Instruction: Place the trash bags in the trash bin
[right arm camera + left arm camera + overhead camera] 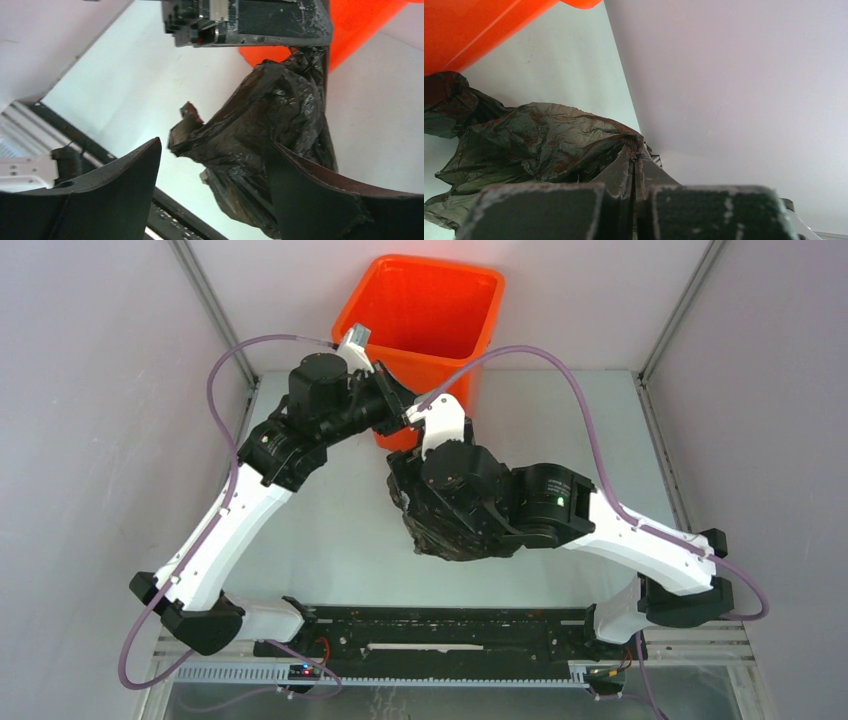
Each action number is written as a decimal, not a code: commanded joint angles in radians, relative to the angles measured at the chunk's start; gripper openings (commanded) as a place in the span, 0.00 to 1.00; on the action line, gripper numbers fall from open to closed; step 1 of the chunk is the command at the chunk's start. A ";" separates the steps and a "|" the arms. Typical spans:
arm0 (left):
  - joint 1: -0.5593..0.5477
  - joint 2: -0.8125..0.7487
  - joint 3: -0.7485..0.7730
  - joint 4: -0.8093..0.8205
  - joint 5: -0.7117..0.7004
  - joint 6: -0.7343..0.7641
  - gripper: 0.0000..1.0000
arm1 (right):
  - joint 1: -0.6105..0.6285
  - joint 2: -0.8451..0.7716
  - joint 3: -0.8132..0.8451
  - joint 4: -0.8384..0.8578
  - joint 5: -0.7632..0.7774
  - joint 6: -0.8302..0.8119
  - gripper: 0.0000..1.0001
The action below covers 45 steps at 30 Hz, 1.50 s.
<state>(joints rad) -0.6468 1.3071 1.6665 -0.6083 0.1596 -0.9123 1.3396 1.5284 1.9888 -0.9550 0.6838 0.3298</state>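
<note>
The orange trash bin [425,310] stands at the back of the table; its wall also shows in the left wrist view [469,30] and the right wrist view [360,25]. The black trash bag [425,538] lies crumpled in front of it, mostly under my right wrist. My left gripper [398,405] is just in front of the bin; its jaws [639,157] are shut, pinching an edge of the bag [534,145]. The bag [265,125] hangs down between the wide-apart fingers of my right gripper [215,145], which is open around it and not clamped.
Grey enclosure walls close in on the left, right and back. A black mounting rail [450,632] runs along the near table edge between the arm bases. Purple cables [560,365] arc over both arms. My left gripper's body [250,22] sits just above the right fingers.
</note>
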 commanded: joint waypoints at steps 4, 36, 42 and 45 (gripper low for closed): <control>-0.005 0.003 0.064 0.010 -0.003 0.026 0.00 | 0.010 0.009 -0.093 0.159 0.155 -0.151 0.81; 0.074 -0.325 -0.813 0.369 0.273 -0.020 1.00 | -1.081 -0.539 -0.479 0.374 -1.367 0.205 0.00; 0.069 -0.232 -0.966 0.511 0.208 -0.072 1.00 | -1.083 -0.536 -0.479 0.346 -1.363 0.194 0.00; 0.063 -0.184 -0.979 0.518 0.175 -0.032 1.00 | -1.082 -0.530 -0.477 0.324 -1.363 0.189 0.00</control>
<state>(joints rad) -0.5758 1.0966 0.6987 -0.2333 0.3790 -0.9524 0.2611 1.0138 1.4807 -0.6220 -0.6430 0.5053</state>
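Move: The right hand's open fingers stand beside the bag: the edge to be taken is about 2 cm ahead and 2 cm lower, straight in line sideways, with the corner pinched by the left hand 9 cm ahead, 1 cm left and 2 cm up. From the left hand, the bag's lower end hangs some 9 cm back, 1 cm right and 25 cm down; the bin's middle is roughly 18 cm ahead, level sideways, 20 cm down. Easing forward and down about 2 cm each, the right hand shuts its fingers on the bag's edge, then draws it some 16 cm right, rising about 6 cm and rolling its left side up. The left, at first still, opens and frees its corner, swings about 10 cm left, then drops 27 cm while moving back and right, tipping fingers down, open, towards the bag's lower left edge. ##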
